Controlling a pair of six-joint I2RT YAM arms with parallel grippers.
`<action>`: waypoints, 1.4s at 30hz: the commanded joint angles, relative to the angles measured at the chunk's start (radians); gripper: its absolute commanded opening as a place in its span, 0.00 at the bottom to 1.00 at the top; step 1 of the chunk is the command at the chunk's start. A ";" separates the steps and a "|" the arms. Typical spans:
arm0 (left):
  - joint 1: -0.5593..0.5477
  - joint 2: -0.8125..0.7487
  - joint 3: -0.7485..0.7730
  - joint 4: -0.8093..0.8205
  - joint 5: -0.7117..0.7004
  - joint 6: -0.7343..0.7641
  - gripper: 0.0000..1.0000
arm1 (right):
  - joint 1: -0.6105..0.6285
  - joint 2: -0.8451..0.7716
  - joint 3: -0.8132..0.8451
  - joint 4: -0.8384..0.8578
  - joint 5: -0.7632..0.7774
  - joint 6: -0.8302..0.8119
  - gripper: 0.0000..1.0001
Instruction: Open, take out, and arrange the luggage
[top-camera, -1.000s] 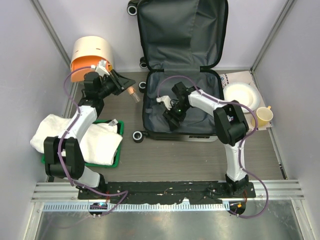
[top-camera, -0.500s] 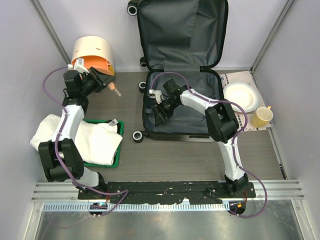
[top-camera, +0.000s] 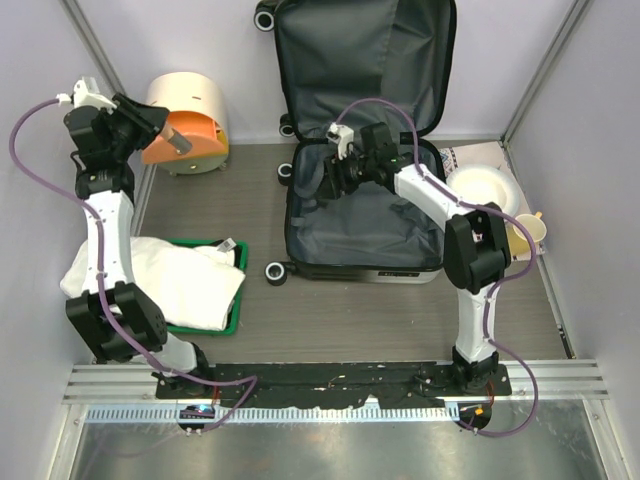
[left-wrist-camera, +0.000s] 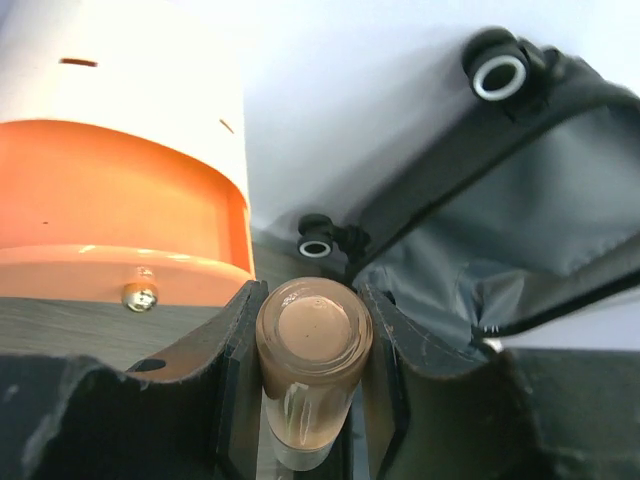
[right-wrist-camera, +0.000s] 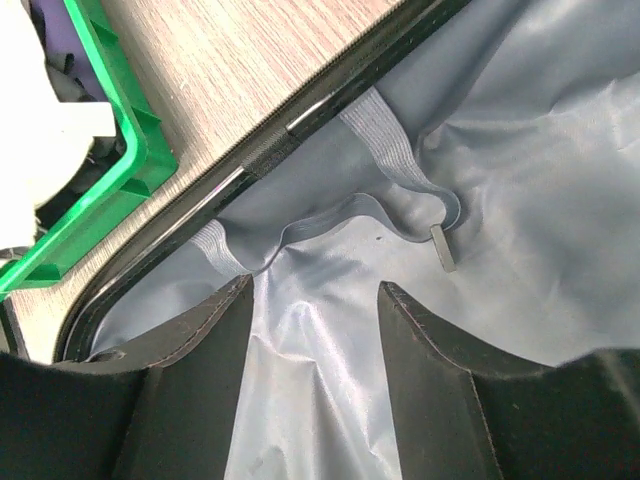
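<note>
The luggage (top-camera: 365, 225) lies open on the table, its lid leaning on the back wall and its dark grey lining bare. My left gripper (top-camera: 168, 136) is raised at the far left, in front of the cream-and-orange cylinder (top-camera: 185, 110). It is shut on a small clear bottle (left-wrist-camera: 313, 370) with a copper-beige cap, and the left wrist view shows both fingers (left-wrist-camera: 238, 350) pressed on the bottle's sides. My right gripper (top-camera: 332, 180) hangs inside the luggage near its back left corner. In the right wrist view it (right-wrist-camera: 315, 330) is open over the lining (right-wrist-camera: 520, 150), holding nothing.
A green tray (top-camera: 238, 292) holding white cloth (top-camera: 150, 270) sits left of the luggage. A white plate (top-camera: 483, 188) and a yellow cup (top-camera: 528, 232) stand to its right. An elastic strap with a buckle (right-wrist-camera: 443, 247) lies loose in the lining.
My left arm has carried the bottle up and to the left, from beside the luggage to the cylinder's front. My right gripper has moved from mid-luggage toward its back left and has narrowed slightly.
</note>
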 joint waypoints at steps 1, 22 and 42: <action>0.004 0.052 0.032 0.074 -0.154 -0.158 0.00 | -0.007 -0.068 -0.018 0.030 0.000 0.001 0.58; 0.007 0.273 0.127 0.277 -0.553 -0.264 0.00 | -0.032 -0.116 -0.067 -0.046 0.002 -0.097 0.58; -0.058 0.443 0.242 0.238 -0.460 -0.187 0.26 | -0.035 -0.102 -0.049 -0.067 0.003 -0.114 0.59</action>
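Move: I already hold the small copper-coloured bottle in my left hand. The open orange drawer of the drum-shaped cabinet lies about 15 cm ahead of that hand, some 6 cm to its left and roughly 22 cm below. The open suitcase's middle is about 44 cm to this hand's right and 4 cm nearer me; the green box is some 22 cm back and 6 cm left. From my right hand, the drawer is about 38 cm left and 16 cm ahead, near its height. With the bottle still pinched, my left hand reaches about 12 cm forward and swings left while sinking some 10 cm towards the open orange drawer; the descent pauses in a small rise, and the leftward swing eases back slightly at the end. The wrist turns about 30 degrees counter-clockwise. My right hand, fingers still open over the suitcase, drifts about 3 cm right. ##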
